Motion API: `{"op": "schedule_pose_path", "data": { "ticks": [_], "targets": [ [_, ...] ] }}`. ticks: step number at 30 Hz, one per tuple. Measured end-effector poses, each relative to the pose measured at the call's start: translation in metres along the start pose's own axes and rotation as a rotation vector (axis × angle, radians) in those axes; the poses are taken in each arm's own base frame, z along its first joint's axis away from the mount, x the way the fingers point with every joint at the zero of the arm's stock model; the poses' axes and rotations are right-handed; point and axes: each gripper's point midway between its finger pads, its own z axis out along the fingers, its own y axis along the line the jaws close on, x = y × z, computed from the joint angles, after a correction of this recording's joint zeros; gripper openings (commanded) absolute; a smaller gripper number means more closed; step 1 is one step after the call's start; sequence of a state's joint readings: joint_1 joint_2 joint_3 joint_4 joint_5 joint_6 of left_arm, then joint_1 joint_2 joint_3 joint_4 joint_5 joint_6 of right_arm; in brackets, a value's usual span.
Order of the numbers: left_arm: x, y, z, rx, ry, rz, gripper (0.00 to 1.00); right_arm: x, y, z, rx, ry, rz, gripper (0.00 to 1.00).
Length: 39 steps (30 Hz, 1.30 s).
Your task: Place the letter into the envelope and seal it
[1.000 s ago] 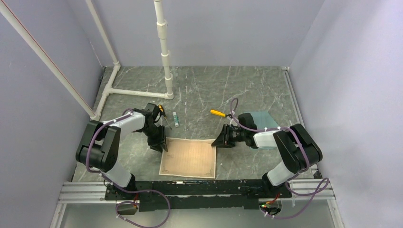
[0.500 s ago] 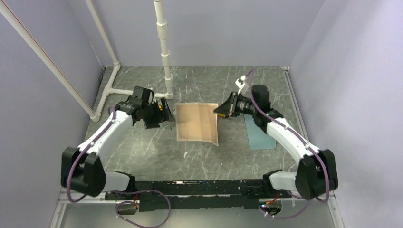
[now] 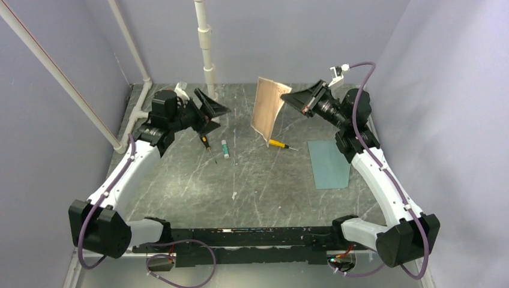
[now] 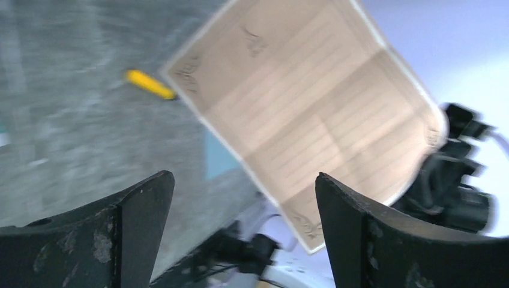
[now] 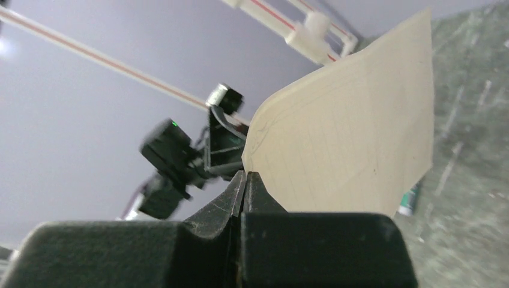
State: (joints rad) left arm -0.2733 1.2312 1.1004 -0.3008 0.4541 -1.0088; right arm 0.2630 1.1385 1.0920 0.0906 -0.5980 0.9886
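The letter (image 3: 267,111), a tan lined sheet with a printed border, hangs nearly upright above the back of the table. My right gripper (image 3: 288,96) is shut on its upper right corner; in the right wrist view the jaws (image 5: 245,174) pinch the edge of the letter (image 5: 360,138). Raised at the back left, my left gripper (image 3: 221,117) is open and faces the sheet with a gap between them. The left wrist view shows the letter (image 4: 312,114) beyond the spread left gripper (image 4: 245,180). The teal envelope (image 3: 329,163) lies flat on the table at the right.
A yellow-handled screwdriver (image 3: 276,143) lies under the hanging sheet. A second screwdriver (image 3: 205,142) and a small white and green tube (image 3: 224,149) lie left of centre. A white pipe frame (image 3: 206,48) stands at the back left, and walls close three sides.
Both arms rose and swung to the back of the table. The right gripper shut on the letter and lifted it from flat to hanging. The left gripper opened wide, apart from the sheet.
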Motion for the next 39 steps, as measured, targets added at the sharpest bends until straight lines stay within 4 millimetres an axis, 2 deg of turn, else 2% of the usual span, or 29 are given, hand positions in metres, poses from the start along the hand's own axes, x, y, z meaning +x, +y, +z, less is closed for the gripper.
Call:
{"op": "schedule_pose_path", "data": {
  "ticks": [4,9,14,18,22,27,30,37,39],
  "targets": [
    [-0.009,-0.046,0.020,0.213,0.057,-0.198,0.93,-0.028,0.019,0.012,-0.057,-0.090,0.105,0.00],
    [-0.006,-0.064,0.038,0.276,0.141,-0.440,0.93,-0.061,0.050,0.019,-0.143,-0.175,0.150,0.00],
    [-0.004,-0.089,0.038,0.311,0.187,-0.603,0.93,-0.071,0.067,0.017,-0.209,-0.208,0.186,0.00],
    [-0.004,-0.108,0.045,0.342,0.197,-0.671,0.93,-0.074,0.066,0.022,-0.229,-0.207,0.236,0.00],
    [-0.003,-0.115,0.062,0.357,0.206,-0.723,0.93,-0.076,0.068,0.023,-0.241,-0.206,0.270,0.00],
    [0.002,-0.106,0.080,0.329,0.196,-0.788,0.92,-0.079,0.073,0.021,-0.260,-0.214,0.288,0.00],
    [-0.002,-0.103,0.083,0.335,0.161,-0.808,0.83,-0.080,0.074,0.021,-0.266,-0.215,0.302,0.00],
    [-0.026,-0.081,0.088,0.373,-0.018,-0.872,0.41,-0.079,0.069,0.022,-0.238,-0.215,0.326,0.00],
    [-0.034,-0.082,0.086,0.406,-0.059,-0.877,0.30,-0.078,0.069,0.021,-0.231,-0.214,0.331,0.00]
  ]
}}
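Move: The letter hangs from the right hand, its middle some 4 cm left of that hand, 2 cm back and 6 cm below; from the open left hand it lies about 15 cm to the right, 2 cm back and 5 cm up. On the table 27 cm below the left hand, the glue stick is 1 cm ahead, neither left nor right, and the yellow screwdriver 3 cm ahead and 21 cm to the right. Still pinching the letter near its upper right corner, the right hand lifts about 10 cm, easing slightly forward and rolling some 25 degrees. The left hand swings right, forward and up towards the letter's lower left corner, rolling some 50 degrees until its fingers tip slightly upward, then slips back left about 2 cm and sinks a little, still going forward as the fingers close roughly halfway around the edge; a pinch can't be seen yet. ##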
